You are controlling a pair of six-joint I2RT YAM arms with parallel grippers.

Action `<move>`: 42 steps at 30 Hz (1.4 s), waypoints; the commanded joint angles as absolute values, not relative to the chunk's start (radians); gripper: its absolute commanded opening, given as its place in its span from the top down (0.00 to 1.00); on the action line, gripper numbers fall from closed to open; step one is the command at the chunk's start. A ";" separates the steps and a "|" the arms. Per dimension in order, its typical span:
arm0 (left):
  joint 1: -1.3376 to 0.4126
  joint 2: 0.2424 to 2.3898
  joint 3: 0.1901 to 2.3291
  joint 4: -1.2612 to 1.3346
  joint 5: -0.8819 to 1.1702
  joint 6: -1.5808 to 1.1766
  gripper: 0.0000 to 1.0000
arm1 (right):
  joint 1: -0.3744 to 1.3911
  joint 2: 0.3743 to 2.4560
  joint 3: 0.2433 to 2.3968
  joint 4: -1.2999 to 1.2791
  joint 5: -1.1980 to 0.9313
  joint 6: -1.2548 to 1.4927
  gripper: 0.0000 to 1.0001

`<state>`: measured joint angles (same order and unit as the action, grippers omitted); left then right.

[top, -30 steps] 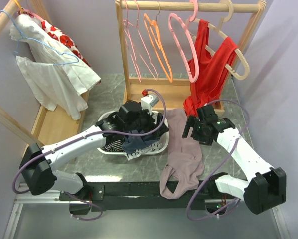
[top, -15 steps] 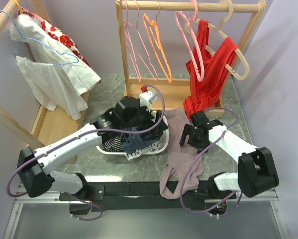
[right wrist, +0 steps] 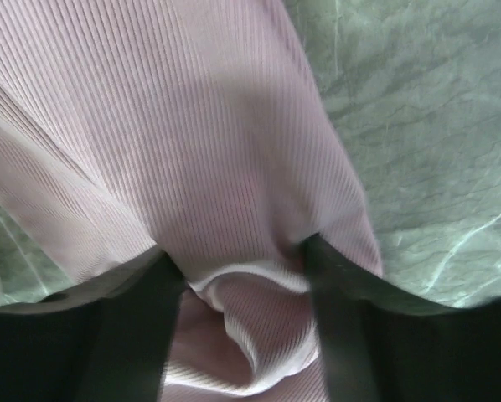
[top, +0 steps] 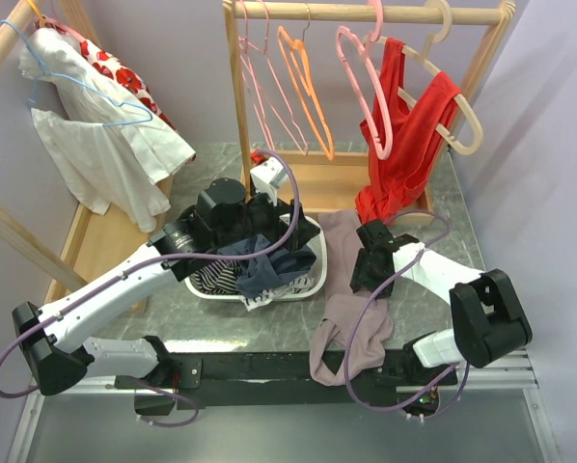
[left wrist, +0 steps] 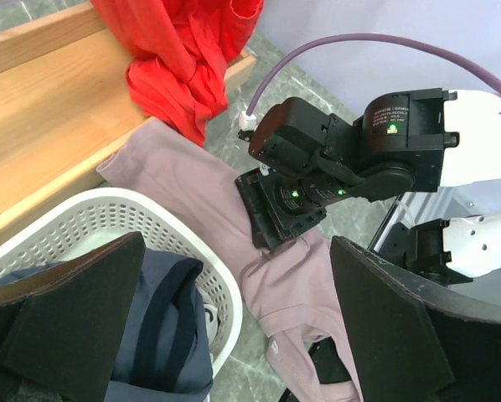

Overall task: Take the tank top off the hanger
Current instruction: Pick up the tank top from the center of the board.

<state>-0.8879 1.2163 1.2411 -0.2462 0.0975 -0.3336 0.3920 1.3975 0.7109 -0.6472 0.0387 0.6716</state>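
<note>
The mauve ribbed tank top [top: 351,318] lies flat on the table, hanging over the front edge, off any hanger. An empty pink hanger [top: 361,87] hangs on the rail above. My right gripper [top: 364,278] presses down on the tank top [right wrist: 192,126]. Its fingers [right wrist: 142,327] stand partly apart, with a fold of the fabric bunched between them [right wrist: 242,276]. My left gripper [top: 269,224] hovers wide open over the basket, holding nothing [left wrist: 234,251]. The left wrist view shows the right gripper [left wrist: 284,209] on the tank top [left wrist: 301,285].
A white laundry basket [top: 315,280] with dark clothes sits mid-table. A red garment [top: 404,135] hangs on a wooden hanger [top: 465,130]. Pink and orange hangers [top: 303,87] hang on the wooden rack [top: 366,13]. A white shirt [top: 105,135] hangs at the left.
My right gripper has swung left and down onto the tank top, and its jaws have narrowed around a fold. The left arm has risen. The pink hanger sways.
</note>
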 commanded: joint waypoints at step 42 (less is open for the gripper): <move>-0.865 0.985 1.051 -0.127 -0.347 -0.486 0.01 | 0.558 1.278 1.744 -0.532 -0.517 0.538 1.00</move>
<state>-0.8688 1.0145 1.0576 -0.1810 -0.3126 -0.4690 0.5213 1.2652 1.7004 -0.6289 -0.4408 0.5591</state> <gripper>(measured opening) 0.994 0.042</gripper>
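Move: The tank top lies flat on the table under the right gripper, its middle some 4 cm back and 3 cm left of the half-closed fingers, at their height. The laundry basket's middle is about 28 cm left of that hand and 8 cm farther out, and the hanging red garment's about 25 cm ahead, 9 cm right and 22 cm above. From the left hand, the tank top is some 14 cm right, 4 cm back and 32 cm down. The tank top is pinched at table level as the right fingers finish closing on the cloth, then hoisted fast, some 43 cm up, with a carry of about 15 cm left towards the basket in the later part, the wrist swinging from pointing down to nearly level, forward-left. The open left hand shifts about 8 cm left and turns 25 degrees counter-clockwise. ##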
